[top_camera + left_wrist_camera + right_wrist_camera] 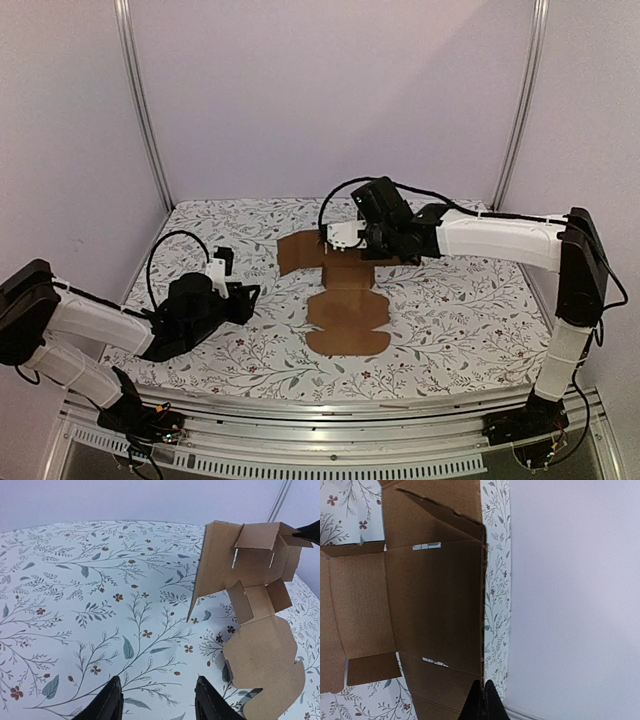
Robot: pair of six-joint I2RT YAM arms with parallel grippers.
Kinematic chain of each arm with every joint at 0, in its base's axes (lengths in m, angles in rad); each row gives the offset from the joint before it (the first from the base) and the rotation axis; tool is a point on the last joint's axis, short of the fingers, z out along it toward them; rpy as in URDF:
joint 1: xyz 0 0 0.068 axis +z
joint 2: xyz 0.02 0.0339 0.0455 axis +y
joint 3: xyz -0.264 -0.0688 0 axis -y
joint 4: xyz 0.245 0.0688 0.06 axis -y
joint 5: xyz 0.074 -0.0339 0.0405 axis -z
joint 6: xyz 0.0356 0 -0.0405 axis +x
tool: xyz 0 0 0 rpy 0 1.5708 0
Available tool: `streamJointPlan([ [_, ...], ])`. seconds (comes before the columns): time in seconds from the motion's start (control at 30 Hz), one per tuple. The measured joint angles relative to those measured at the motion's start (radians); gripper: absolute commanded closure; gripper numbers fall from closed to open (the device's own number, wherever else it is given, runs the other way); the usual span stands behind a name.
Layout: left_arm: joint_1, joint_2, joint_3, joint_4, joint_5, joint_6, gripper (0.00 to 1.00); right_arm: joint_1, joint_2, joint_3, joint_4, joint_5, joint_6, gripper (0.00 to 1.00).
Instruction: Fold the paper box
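Note:
The paper box [346, 312] is a brown die-cut cardboard sheet lying mostly flat on the floral table, near the middle. Its far end is lifted, and in the left wrist view the far panels and flaps of the box [250, 565] stand up off the cloth. My right gripper [338, 238] is at that far end, shut on the edge of an upright panel [435, 605]. Its fingertips [482, 700] are pressed together there. My left gripper [248, 296] hovers left of the box and is open with nothing between its fingers [107, 705].
A floral cloth [450, 310] covers the table. White enclosure walls and two metal posts [140, 110] stand close behind and beside it. A metal rail [330, 410] runs along the near edge, by the arm bases.

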Motion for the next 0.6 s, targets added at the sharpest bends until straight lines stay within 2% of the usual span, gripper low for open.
streamJointPlan([
  [0.2, 0.03, 0.136, -0.084, 0.121, -0.056, -0.085, 0.51, 0.12, -0.001, -0.354, 0.543, 0.188, -0.312, 1.0],
  [0.47, 0.035, 0.326, -0.091, 0.331, -0.032, -0.101, 0.5, 0.244, -0.004, -0.604, 0.954, 0.259, -0.427, 1.0],
  [0.6, 0.035, 0.447, -0.086, 0.47, 0.04, -0.06, 0.5, 0.274, -0.004, -0.698, 1.05, 0.263, -0.448, 1.0],
])
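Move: The right fingers already pinch the upper edge of the paper box's far wall near its right end. That wall's left end lies about 18 cm to the right hand's left, level in reach and some 4 cm lower. From the left hand the same end is roughly 12 cm ahead and 9 cm right, at about its height. The box's tail panel is some 12 cm back, 8 cm left and 12 cm below the right hand. Back towards the robot by about 9 cm and down some 8 cm, drifting left as well, the right hand draws the box by its pinched wall edge, tipping its fingers up some 25 degrees and turning somewhat counter-clockwise. The left hand sinks about 8 cm beside the approaching left end of the wall, fingers staying half open, with no touch to be seen. ##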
